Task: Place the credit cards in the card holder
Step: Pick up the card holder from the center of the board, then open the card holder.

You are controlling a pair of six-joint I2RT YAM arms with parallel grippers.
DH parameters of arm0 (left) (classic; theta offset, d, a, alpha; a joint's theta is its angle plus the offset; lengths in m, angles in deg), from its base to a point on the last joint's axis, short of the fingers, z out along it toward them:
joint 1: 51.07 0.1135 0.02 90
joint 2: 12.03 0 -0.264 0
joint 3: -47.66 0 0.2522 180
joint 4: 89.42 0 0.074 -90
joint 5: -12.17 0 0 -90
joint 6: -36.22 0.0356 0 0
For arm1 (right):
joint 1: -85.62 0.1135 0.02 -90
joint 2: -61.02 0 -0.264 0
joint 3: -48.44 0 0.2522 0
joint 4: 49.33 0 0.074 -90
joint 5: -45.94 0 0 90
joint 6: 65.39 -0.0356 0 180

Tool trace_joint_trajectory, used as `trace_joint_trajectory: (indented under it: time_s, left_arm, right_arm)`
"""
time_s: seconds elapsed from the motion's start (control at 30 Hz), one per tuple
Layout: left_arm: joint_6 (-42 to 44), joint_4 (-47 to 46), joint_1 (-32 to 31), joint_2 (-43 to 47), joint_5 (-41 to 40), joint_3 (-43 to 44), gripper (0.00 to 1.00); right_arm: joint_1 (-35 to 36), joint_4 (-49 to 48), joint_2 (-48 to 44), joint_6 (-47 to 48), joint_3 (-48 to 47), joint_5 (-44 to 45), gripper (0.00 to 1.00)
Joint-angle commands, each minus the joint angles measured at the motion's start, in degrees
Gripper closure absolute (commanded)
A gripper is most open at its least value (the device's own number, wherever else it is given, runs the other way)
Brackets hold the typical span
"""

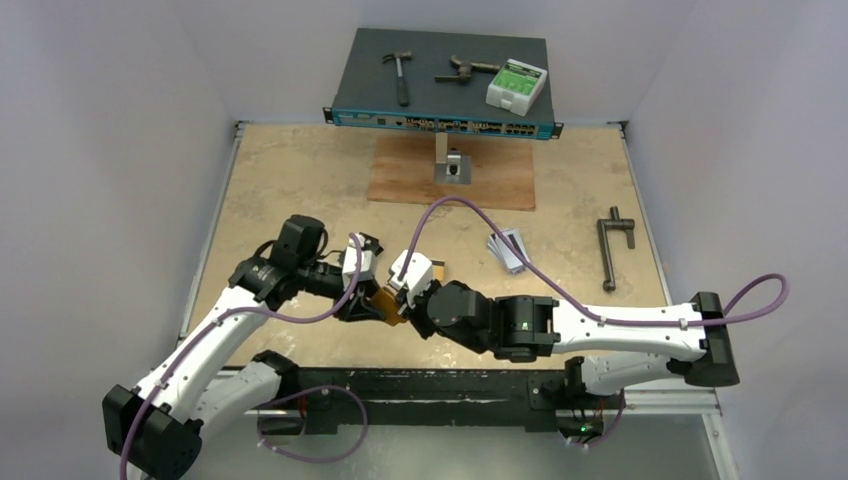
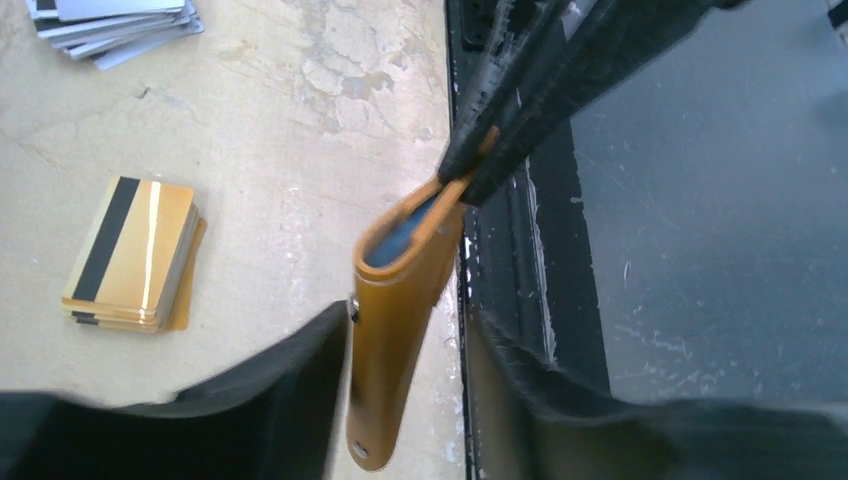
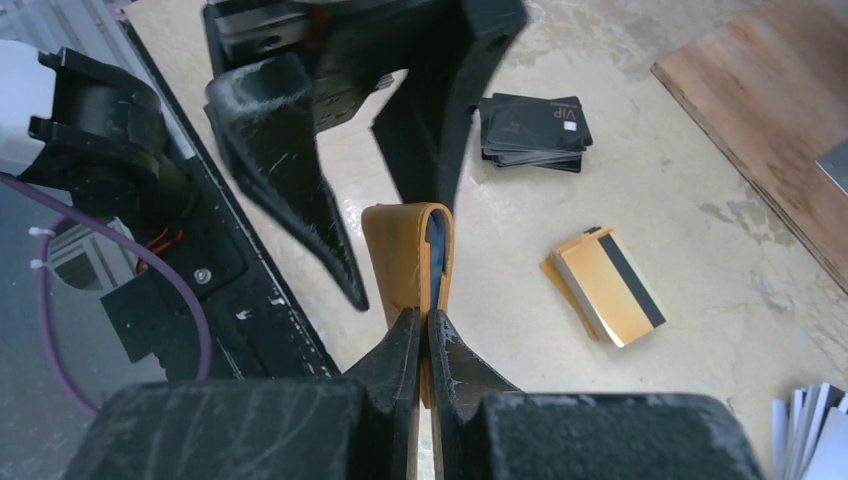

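The orange card holder [image 1: 388, 303] [image 2: 395, 330] [image 3: 410, 260] hangs folded above the table's near edge, a blue lining showing in its fold. My right gripper [image 3: 425, 318] [image 2: 455, 185] is shut on one edge of it. My left gripper [image 2: 410, 320] stands open astride the other end, one finger against the holder and the other apart from it. A stack of yellow-orange credit cards [image 2: 130, 255] [image 3: 605, 285] with black stripes lies on the table. A fanned silver-grey stack [image 1: 508, 250] [image 2: 110, 25] lies farther right.
A stack of black cards [image 3: 530, 130] lies beyond the holder. A wooden board [image 1: 500, 180] carries a small metal block [image 1: 452, 165]. At the back, a network switch [image 1: 440, 115] bears a hammer, a tool and a green-white box. A metal clamp [image 1: 612, 250] lies right.
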Motion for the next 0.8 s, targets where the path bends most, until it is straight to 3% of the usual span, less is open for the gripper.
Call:
trace_joint_trajectory:
  time_s: [0.0,0.07,0.23,0.27,0.4,0.47,0.57,0.63,0.77]
  left_arm:
    - [5.81,5.93,-0.08,-0.30,4.28,4.39,0.79]
    - [8.61,8.67,-0.12,0.29,3.99,5.18,0.99]
    - [9.09,8.34,-0.12,1.77,2.44,6.70,1.00]
    - [9.44,8.07,-0.12,2.15,1.98,7.19,1.00]
    - [12.87,5.65,-0.12,5.62,-1.86,8.76,1.00]
    - [17.13,4.55,-0.25,8.45,-3.85,9.45,1.00]
    - [25.91,-0.42,-0.75,15.00,-6.95,7.50,1.00]
    - [40.52,-0.56,-1.03,20.46,-7.46,3.59,1.00]
    - [61.54,-14.26,-1.09,32.23,-5.95,-9.01,1.00]
  right_arm:
    - [0.61,0.20,-1.84,1.54,-2.64,4.70,1.00]
    - [0.62,-0.36,-2.17,1.28,-2.61,4.22,1.00]
    - [0.55,-0.87,-2.47,-1.92,-4.51,2.55,1.00]
    - [0.38,-0.60,-2.79,-3.04,-5.24,2.70,0.96]
    - [-5.58,3.40,-5.36,-9.54,-7.94,-1.25,0.44]
    - [-12.81,3.48,-7.91,-13.58,-7.12,-9.78,0.28]
    - [-24.37,2.89,-9.61,-18.87,-5.17,-22.79,0.24]
    - [-29.03,3.52,-8.52,-20.96,-4.83,-28.19,0.24]
    - [-33.83,1.34,-3.12,-24.14,-4.83,-41.61,0.22]
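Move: Between the left hand's parted fingers, the card holder, still pinched by the right hand, has its middle some 3 cm to the right and 2 cm above. From the right hand that middle is about 3 cm left and 2 cm below. On the table some 23 cm under the right hand, the gold cards lie about 14 cm ahead and 4 cm right, the black cards 18 cm ahead and 10 cm left, the white cards 18 cm ahead and 23 cm right. Closing on the card holder, the left fingers pinch it while the right hand still grips its other end. Only then does the right hand open wide, let go and sweep about 10 cm forward, also up and to the right, above the table's card piles. The left hand keeps its pinch and lifts about 9 cm, rolling some 60 degrees so its forward side comes up. ##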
